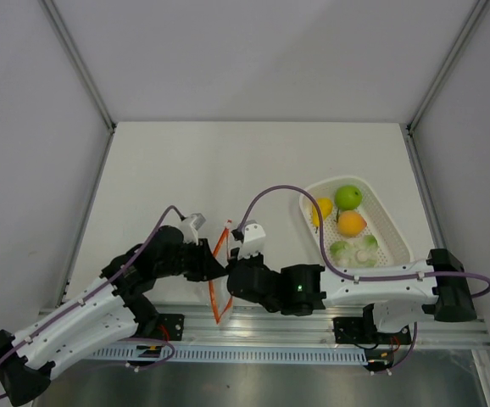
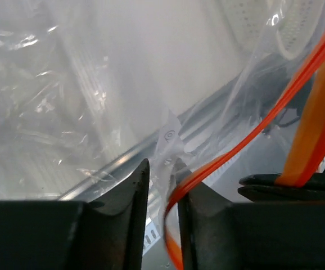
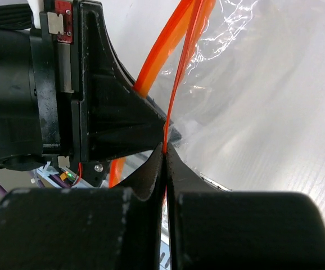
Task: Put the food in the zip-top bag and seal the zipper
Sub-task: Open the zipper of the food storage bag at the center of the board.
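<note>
The zip-top bag [image 1: 219, 284] hangs upright between my two grippers near the table's front edge. It is clear film [image 2: 67, 84] with its red-orange zipper [image 1: 220, 244] split into two lips. My right gripper [image 1: 231, 275] is shut on one lip of the zipper [image 3: 176, 73], pinched at its tips [image 3: 165, 151]. My left gripper [image 1: 214, 270] stands with a narrow gap between its jaws [image 2: 162, 163]. The other zipper lip [image 2: 263, 121] lies in that gap against one finger. The food lies in the basket: yellow pear [image 1: 322, 209], green apple [image 1: 348, 197], orange fruit [image 1: 351, 223], green piece [image 1: 339, 250], whitish piece [image 1: 364, 253].
The white perforated basket [image 1: 395, 240] sits at the right of the table, beside the right arm's forearm. A metal rail [image 1: 313, 326] runs along the near edge under both arms. Grey walls enclose the table at the back and both sides.
</note>
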Robot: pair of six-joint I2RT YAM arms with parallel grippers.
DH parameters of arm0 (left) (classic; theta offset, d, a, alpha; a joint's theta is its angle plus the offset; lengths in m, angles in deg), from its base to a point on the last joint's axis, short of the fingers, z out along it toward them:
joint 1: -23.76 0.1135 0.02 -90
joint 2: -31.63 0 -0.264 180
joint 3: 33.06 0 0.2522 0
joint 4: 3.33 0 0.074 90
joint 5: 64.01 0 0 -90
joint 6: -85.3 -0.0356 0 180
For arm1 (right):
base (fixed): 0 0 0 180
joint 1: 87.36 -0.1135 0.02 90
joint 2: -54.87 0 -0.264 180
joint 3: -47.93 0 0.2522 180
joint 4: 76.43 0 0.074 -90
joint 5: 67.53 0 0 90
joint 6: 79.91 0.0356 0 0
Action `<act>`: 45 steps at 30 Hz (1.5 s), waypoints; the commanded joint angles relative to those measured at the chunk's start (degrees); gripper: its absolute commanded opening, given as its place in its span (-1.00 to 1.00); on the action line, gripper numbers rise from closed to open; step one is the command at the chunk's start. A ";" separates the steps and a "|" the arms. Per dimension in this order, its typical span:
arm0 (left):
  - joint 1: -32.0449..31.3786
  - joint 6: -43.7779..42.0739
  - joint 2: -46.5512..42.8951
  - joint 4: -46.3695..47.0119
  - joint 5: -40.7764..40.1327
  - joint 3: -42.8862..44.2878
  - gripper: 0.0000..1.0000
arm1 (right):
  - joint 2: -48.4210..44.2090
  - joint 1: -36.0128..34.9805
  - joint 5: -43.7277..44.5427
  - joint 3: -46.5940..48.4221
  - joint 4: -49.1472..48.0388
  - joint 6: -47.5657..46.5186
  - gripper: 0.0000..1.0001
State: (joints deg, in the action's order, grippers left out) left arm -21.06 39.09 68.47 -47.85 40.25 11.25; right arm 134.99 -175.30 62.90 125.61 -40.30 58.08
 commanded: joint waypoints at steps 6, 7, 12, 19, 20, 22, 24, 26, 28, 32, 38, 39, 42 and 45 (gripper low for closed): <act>-0.27 -1.60 -0.72 -4.21 -9.33 6.62 -0.99 | -0.31 0.40 6.24 -0.02 1.62 2.46 -1.00; -0.36 -2.12 -0.63 -6.57 -10.73 8.11 -0.99 | -0.75 0.84 6.33 -1.24 1.97 3.07 -1.00; -0.27 -4.50 -0.01 -13.35 -21.90 15.50 -0.99 | -1.98 7.86 1.17 -5.73 3.46 3.78 -1.00; -0.27 -6.26 1.56 -12.92 -22.09 20.25 -0.99 | -0.93 19.46 -4.81 -7.41 3.56 -2.63 -1.00; -0.27 -6.61 2.53 -12.57 -20.95 20.43 -0.99 | -0.84 20.17 -5.52 -7.41 3.21 -3.24 -1.00; -0.27 -7.31 5.86 -11.17 -17.19 20.26 -0.99 | -0.75 21.66 -8.85 -7.58 2.51 -4.83 -1.00; -0.27 -8.19 7.97 -9.85 -14.80 19.30 -0.99 | -0.49 24.39 -12.20 -8.46 0.58 -6.58 -1.00; -0.36 -8.46 10.88 -8.44 -11.81 18.76 -0.99 | -0.40 26.67 -15.88 -9.07 -1.26 -6.94 -1.00; -0.36 -8.46 12.98 -6.60 -9.97 17.89 -0.99 | 0.30 27.73 -18.18 -9.43 -2.50 -7.73 -0.82; -0.18 -8.63 14.92 -3.87 -9.60 17.35 -0.99 | 3.46 28.26 -20.03 -6.10 0.65 -8.61 -0.51; 0.34 -8.90 19.13 -1.76 -9.17 19.55 -0.99 | 0.59 25.98 -17.49 -2.83 7.69 -8.00 0.20; 0.61 -8.98 19.67 -1.41 -9.16 19.81 -0.99 | -0.74 25.20 -16.44 -3.27 7.86 -7.65 0.28; 1.66 -9.16 21.95 0.00 -8.38 19.90 -0.99 | -7.06 24.31 -15.90 -5.73 8.30 -6.77 0.77; 3.33 -9.16 23.71 1.40 -7.23 19.90 -0.99 | -13.66 22.99 -12.14 -7.67 11.89 -2.83 0.99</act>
State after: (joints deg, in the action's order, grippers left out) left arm -19.09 31.22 91.22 -50.08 31.16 28.89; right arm 128.11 -151.39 45.52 118.88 -32.59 51.67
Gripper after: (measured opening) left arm 0.005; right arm 0.988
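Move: The zipper's left lip is already between the left hand's part-open fingertips, and the right lip is pinched in the right hand. From the right hand, the left lip's pinch spot lies roughly 3 cm back, 2 cm to the left and 5 cm below. The zipper's far corner is about 12 cm ahead of the left hand, level sideways. The food basket stands some 34 cm to the right of the right hand, about 7 cm ahead and 15 cm below. The zipper's left lip is pinched as the left fingers close, then carried up and forward-left; the left hand sinks back down and right, ending about 7 cm farther forward. Meanwhile the right hand draws the right lip some 16 cm forward, right and down, away from the left hand, opens wide, then backs off and rises about 5 cm. ##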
